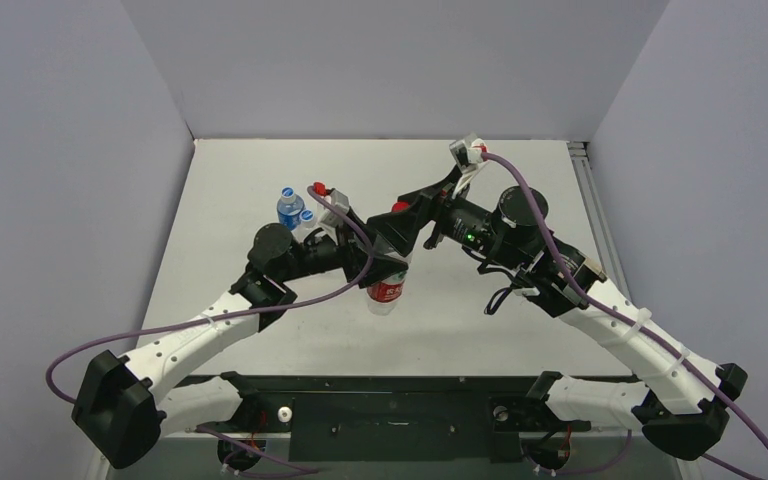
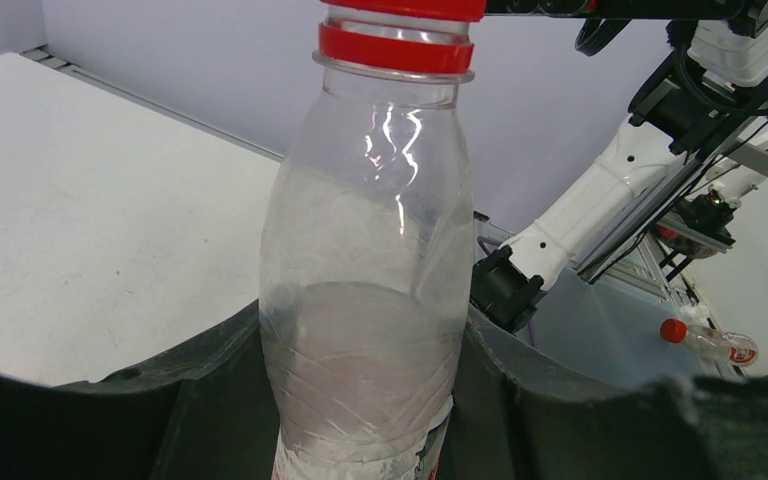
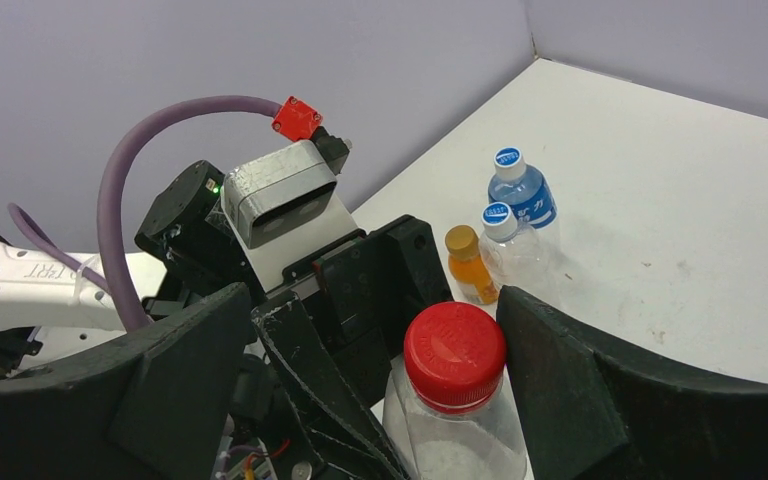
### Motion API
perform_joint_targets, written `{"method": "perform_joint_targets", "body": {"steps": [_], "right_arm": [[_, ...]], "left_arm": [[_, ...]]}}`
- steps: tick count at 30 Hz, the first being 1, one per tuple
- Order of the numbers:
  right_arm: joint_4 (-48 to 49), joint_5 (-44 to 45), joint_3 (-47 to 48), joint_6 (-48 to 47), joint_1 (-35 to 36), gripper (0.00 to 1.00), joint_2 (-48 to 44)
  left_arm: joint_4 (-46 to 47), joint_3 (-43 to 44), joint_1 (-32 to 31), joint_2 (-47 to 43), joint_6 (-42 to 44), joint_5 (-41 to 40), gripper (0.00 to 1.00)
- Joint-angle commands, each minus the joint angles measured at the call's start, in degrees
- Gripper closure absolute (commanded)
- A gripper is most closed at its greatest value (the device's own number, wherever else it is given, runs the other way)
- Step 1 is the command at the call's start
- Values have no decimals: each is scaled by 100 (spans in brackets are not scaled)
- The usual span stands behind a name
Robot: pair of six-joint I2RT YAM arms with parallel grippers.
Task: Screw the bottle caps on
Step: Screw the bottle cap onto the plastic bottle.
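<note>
A clear bottle [image 1: 385, 290] [image 2: 365, 300] [image 3: 460, 440] with a red-and-white label is held upright well above mid-table, and my left gripper [image 1: 385, 265] [image 2: 365, 400] is shut on its body. A red cap [image 1: 400, 207] [image 2: 400, 10] [image 3: 454, 355] sits on its neck. My right gripper [image 1: 405, 215] [image 3: 380, 330] hangs open around that cap. Its right finger [image 3: 600, 400] is against or just beside the cap, and the left finger [image 3: 160, 390] stands well apart. Two blue-and-white caps [image 3: 508, 157] [image 3: 497, 213] and an orange-gold cap [image 3: 461, 240] sit on three small bottles to the left.
The small bottles [image 1: 295, 212] stand grouped just behind my left wrist. Grey walls close the table on three sides. A small red-capped bottle [image 2: 705, 338] lies off the table beyond the right arm's base.
</note>
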Motion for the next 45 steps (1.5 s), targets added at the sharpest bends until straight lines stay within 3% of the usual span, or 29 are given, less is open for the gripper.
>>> {"method": "perform_joint_targets", "body": {"steps": [1, 24, 34, 45], "right_arm": [[129, 14, 151, -33, 104, 13, -92], [-592, 748, -5, -232, 94, 13, -801], [-460, -277, 667, -290, -347, 15, 57], [-655, -433, 361, -336, -457, 36, -140]], "left_arm": [[293, 28, 144, 81, -169, -9, 100], [153, 140, 411, -18, -74, 381, 100], [552, 142, 402, 2, -509, 1044, 100], [616, 124, 411, 28, -527, 1235, 100]]}}
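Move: The red cap, already on the mouth of the bottle held in the left hand, sits just inside the forward finger of the open right hand: about 2 cm ahead of that hand's point, 1 cm left and 1 cm lower. The clear bottle stands some 16 cm ahead and 20 cm left, the blue one 23 ahead and 26 left, the orange one 12 ahead and 27 left, all roughly 25 cm lower. From the left hand the cap is about 5 cm ahead, 2 cm right, 9 cm up. From the red cap, its side against the forward finger, the right hand swings back, right and a little up by about 5 cm, then loops forward, down and partly left again to straddle the cap, its fingers starting to close. The left hand keeps its grip on the bottle, easing forward 2 cm, then back 3 cm while turning clockwise some 10 degrees. ##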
